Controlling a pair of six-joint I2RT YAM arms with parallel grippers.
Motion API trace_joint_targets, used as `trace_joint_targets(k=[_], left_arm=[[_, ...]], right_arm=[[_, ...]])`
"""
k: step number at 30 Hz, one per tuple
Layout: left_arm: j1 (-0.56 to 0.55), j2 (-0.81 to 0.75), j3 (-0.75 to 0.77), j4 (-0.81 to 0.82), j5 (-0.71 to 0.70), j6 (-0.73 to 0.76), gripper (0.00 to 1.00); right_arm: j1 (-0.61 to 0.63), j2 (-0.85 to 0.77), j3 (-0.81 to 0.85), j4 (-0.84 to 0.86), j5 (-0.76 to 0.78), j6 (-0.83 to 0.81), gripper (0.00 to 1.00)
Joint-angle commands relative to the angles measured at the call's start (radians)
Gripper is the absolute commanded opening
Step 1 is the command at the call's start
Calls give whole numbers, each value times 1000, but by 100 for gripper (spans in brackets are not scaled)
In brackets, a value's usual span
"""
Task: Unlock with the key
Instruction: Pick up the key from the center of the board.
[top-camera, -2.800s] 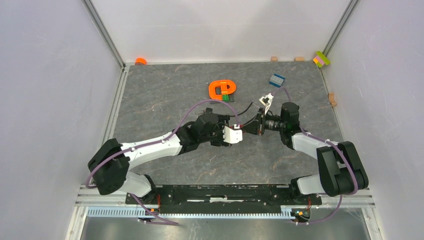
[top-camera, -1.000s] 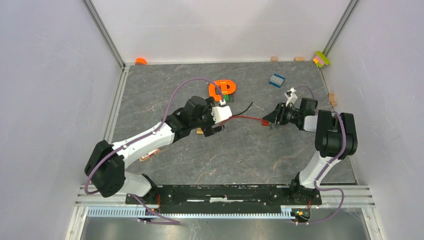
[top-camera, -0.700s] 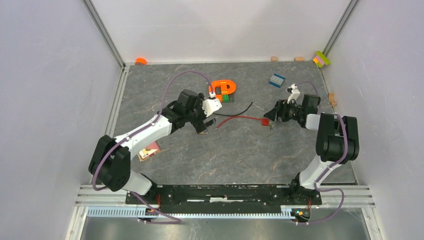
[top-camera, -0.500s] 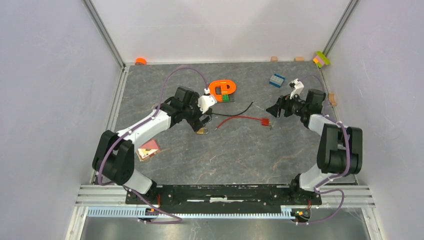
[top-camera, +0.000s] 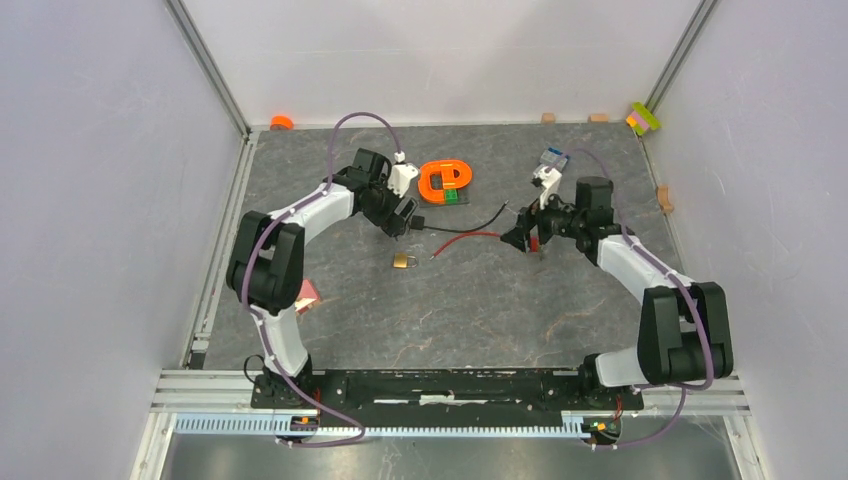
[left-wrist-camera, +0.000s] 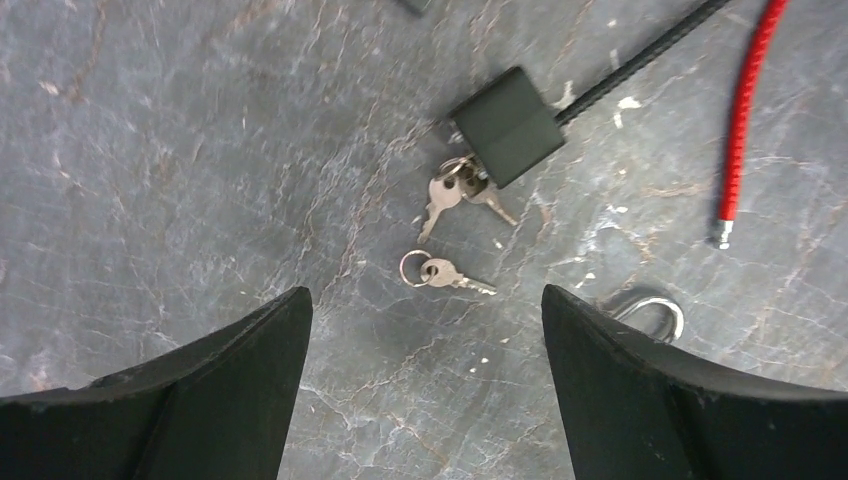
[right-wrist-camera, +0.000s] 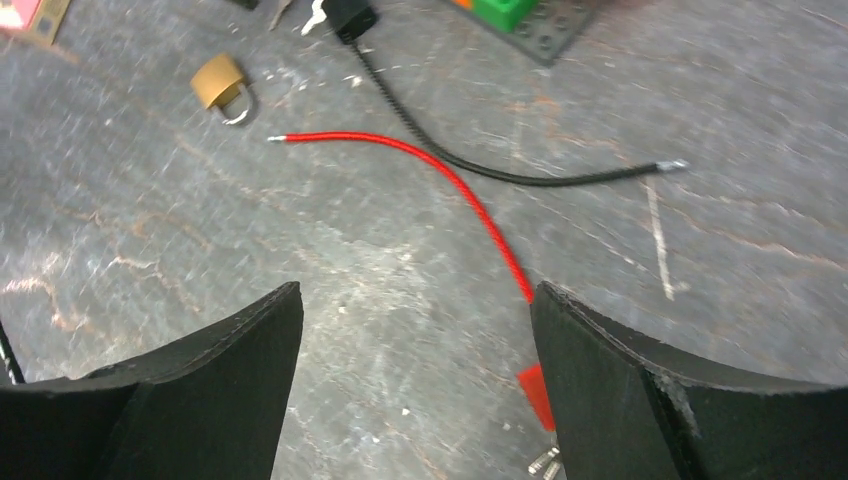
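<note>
A small silver key on a ring lies on the grey table between my left fingers and a black lock body, which has more keys hanging from it. The brass padlock lies free on the table; its shackle shows beside my left gripper's right finger. My left gripper is open and empty above the key. My right gripper is open and empty, with the red cable lock's body by its right finger.
A red cable and a black cable lie across the middle. An orange piece on a green brick sits behind them. A blue brick, a red card and small blocks lie near the edges.
My left arm swung back and left, off the padlock, which stays on the table. My right gripper opened and came back left above the red lock body.
</note>
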Motion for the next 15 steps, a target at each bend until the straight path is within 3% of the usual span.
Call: trace_joint_targets(k=[1,10,15], left_arm=[[12,16,28,-33,12,-52,89],[58,-58,-68,-58,51,3,89],[70,-38,-42,-39,80,-38,85]], right_arm=[[118,-46,19,-91,57,-144,87],[479,168,233,-159,232,-338,87],[577,332,386,-173,236,-322,86]])
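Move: Right under the left hand, some 5 cm down, lies the single key. Two keys on the black lock's ring lie about 3 cm farther out and 3 cm to the right of it; the black lock about 3 cm farther out and 6 cm right; the gold padlock roughly 7 cm back and 3 cm right. From the right hand, that padlock lies about 26 cm left, 2 cm back, 11 cm below, and the red cable's loose end 19 cm left, 2 cm back; the single key is about 29 cm left and 4 cm ahead. Sweeping about 16 cm to the left, the open right hand heads for the gold padlock, dipping a little, drawing back about 4 cm and turning some 30 degrees counter-clockwise as its fingers tip down. The left hand, still wide open, eases left, back and down, roughly 3 cm each, tipping slightly steeper, so the single key comes to lie ahead and right of its fingertips, untouched. ##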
